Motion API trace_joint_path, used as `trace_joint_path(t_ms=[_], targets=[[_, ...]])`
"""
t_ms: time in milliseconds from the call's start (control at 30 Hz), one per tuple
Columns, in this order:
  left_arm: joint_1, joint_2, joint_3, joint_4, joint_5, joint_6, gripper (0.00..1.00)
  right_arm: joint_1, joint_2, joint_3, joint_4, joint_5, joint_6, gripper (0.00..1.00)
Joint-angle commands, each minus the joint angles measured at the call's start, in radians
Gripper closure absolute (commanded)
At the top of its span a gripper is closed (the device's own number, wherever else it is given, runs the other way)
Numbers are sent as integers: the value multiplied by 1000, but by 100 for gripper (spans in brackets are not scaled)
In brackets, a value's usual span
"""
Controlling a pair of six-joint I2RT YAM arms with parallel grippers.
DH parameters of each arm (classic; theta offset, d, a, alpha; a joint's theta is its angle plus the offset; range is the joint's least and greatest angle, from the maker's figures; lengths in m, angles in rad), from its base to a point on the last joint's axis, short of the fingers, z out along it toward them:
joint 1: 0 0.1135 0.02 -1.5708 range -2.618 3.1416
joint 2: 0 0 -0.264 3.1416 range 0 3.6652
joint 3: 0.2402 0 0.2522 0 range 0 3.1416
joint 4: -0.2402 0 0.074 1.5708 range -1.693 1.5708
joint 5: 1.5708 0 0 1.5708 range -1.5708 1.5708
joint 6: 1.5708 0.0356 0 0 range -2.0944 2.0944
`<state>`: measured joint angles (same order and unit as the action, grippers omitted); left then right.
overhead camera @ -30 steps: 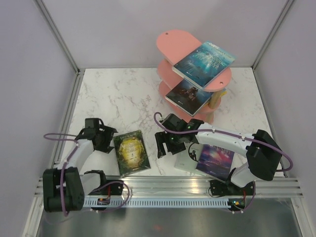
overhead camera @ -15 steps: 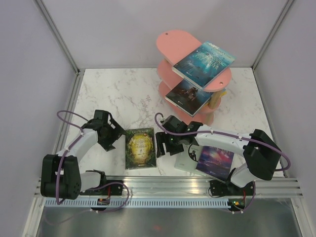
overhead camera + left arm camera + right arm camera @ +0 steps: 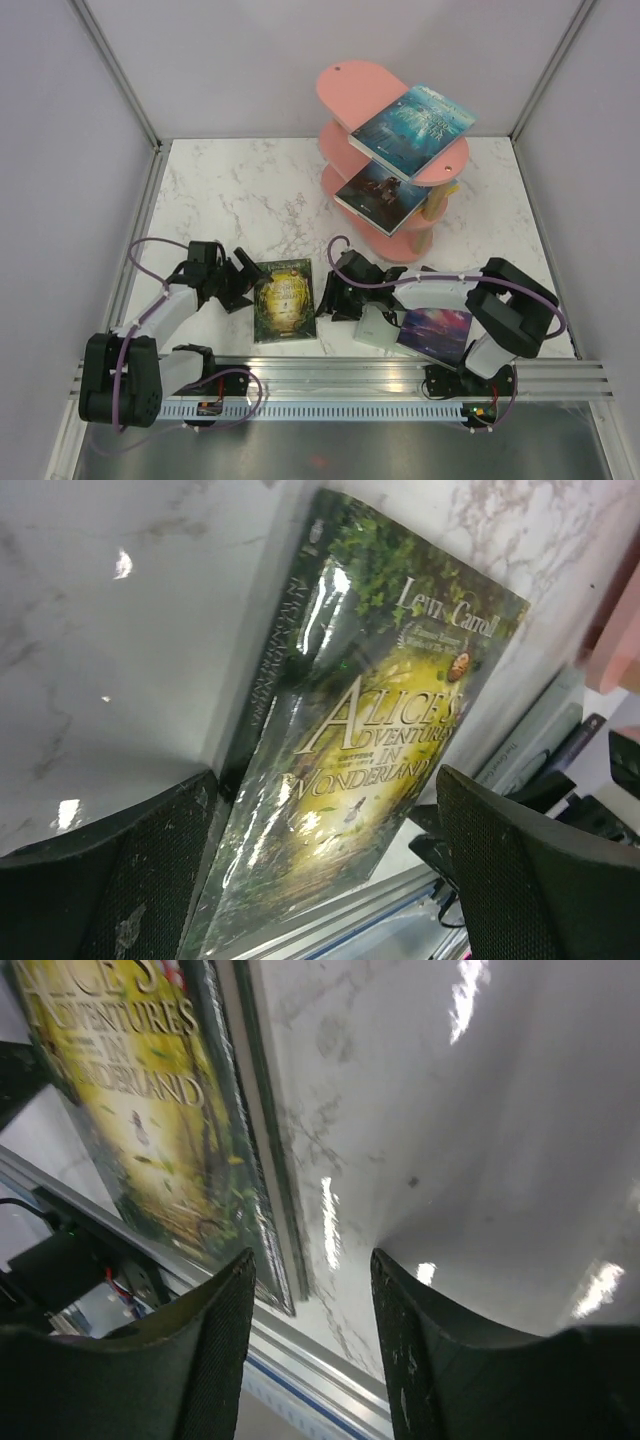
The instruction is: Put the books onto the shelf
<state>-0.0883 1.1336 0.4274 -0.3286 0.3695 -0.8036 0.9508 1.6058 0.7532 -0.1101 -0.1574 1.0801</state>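
A green-gold book [image 3: 285, 300] lies flat near the table's front edge. My left gripper [image 3: 243, 282] is at its left edge, open. In the left wrist view the wide-open gripper [image 3: 322, 790] straddles the book [image 3: 350, 730], touching nothing. My right gripper [image 3: 328, 298] is low at the book's right edge. In the right wrist view that gripper [image 3: 310, 1260] stands partly open over bare marble, with the book [image 3: 130, 1090] beside its left finger. The pink shelf [image 3: 352, 88] holds a teal-blue book [image 3: 412, 125] and a dark book [image 3: 380, 195].
A small stack with a pale grey-white book [image 3: 372, 326] and a purple-blue cover [image 3: 437, 330] lies under the right arm. The metal rail [image 3: 340, 372] runs along the near edge. Grey walls close in the marble table [image 3: 240, 190].
The left gripper came right and opened wider, and the green-gold book slid right and turned straighter. The right gripper dropped lower beside the book and its fingers narrowed.
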Motion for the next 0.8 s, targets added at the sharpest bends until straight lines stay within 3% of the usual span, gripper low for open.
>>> trace_joint_path(t_ms=[0,167,300,400,467,533,633,767], targets=[[-24,71,-78,59,32,47,6,2,98,-43,162,58,110,46],[-36,141,-102,195,166,67,6,16,239,-20,236,21,158,63],[-48,167,-144,362,346,38,10,37,259,-2,236,39,173,65],[-50,151,-164,421,397,15,13,39,261,0,225,48,176,65],[-50,129,-167,421,402,6,19,39,260,1,214,53,176,66],[-50,82,-174,419,408,-5,35,39,252,1,202,59,173,66],[-51,29,-185,425,428,-22,49,39,238,-9,196,76,172,65],[-67,-15,-194,456,470,-49,60,39,226,-12,194,82,172,65]])
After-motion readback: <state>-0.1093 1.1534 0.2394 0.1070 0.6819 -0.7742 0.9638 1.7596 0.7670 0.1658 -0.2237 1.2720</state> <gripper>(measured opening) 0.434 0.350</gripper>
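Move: Between the two grippers lies the Alice book, its middle about 7 cm to the right of the left hand and 2 cm back, and some 10 cm to the left of the right hand and 2 cm ahead, roughly 2 cm below both. From the right hand, the pale book lies about 12 cm right and 3 cm back, and the purple book 24 cm right and 4 cm back. The shelf stands some 24 cm ahead and 12 cm right. Closing in on the Alice book from both sides, the right hand slides about 5 cm left and a little forward, narrows its fingers onto the book's right edge, then stays there pinching. The left hand goes some 5 cm right, first edging forward and then drawing back, its fingers swinging flatter and rightward by about 20 degrees as they close to roughly half around the spine. ##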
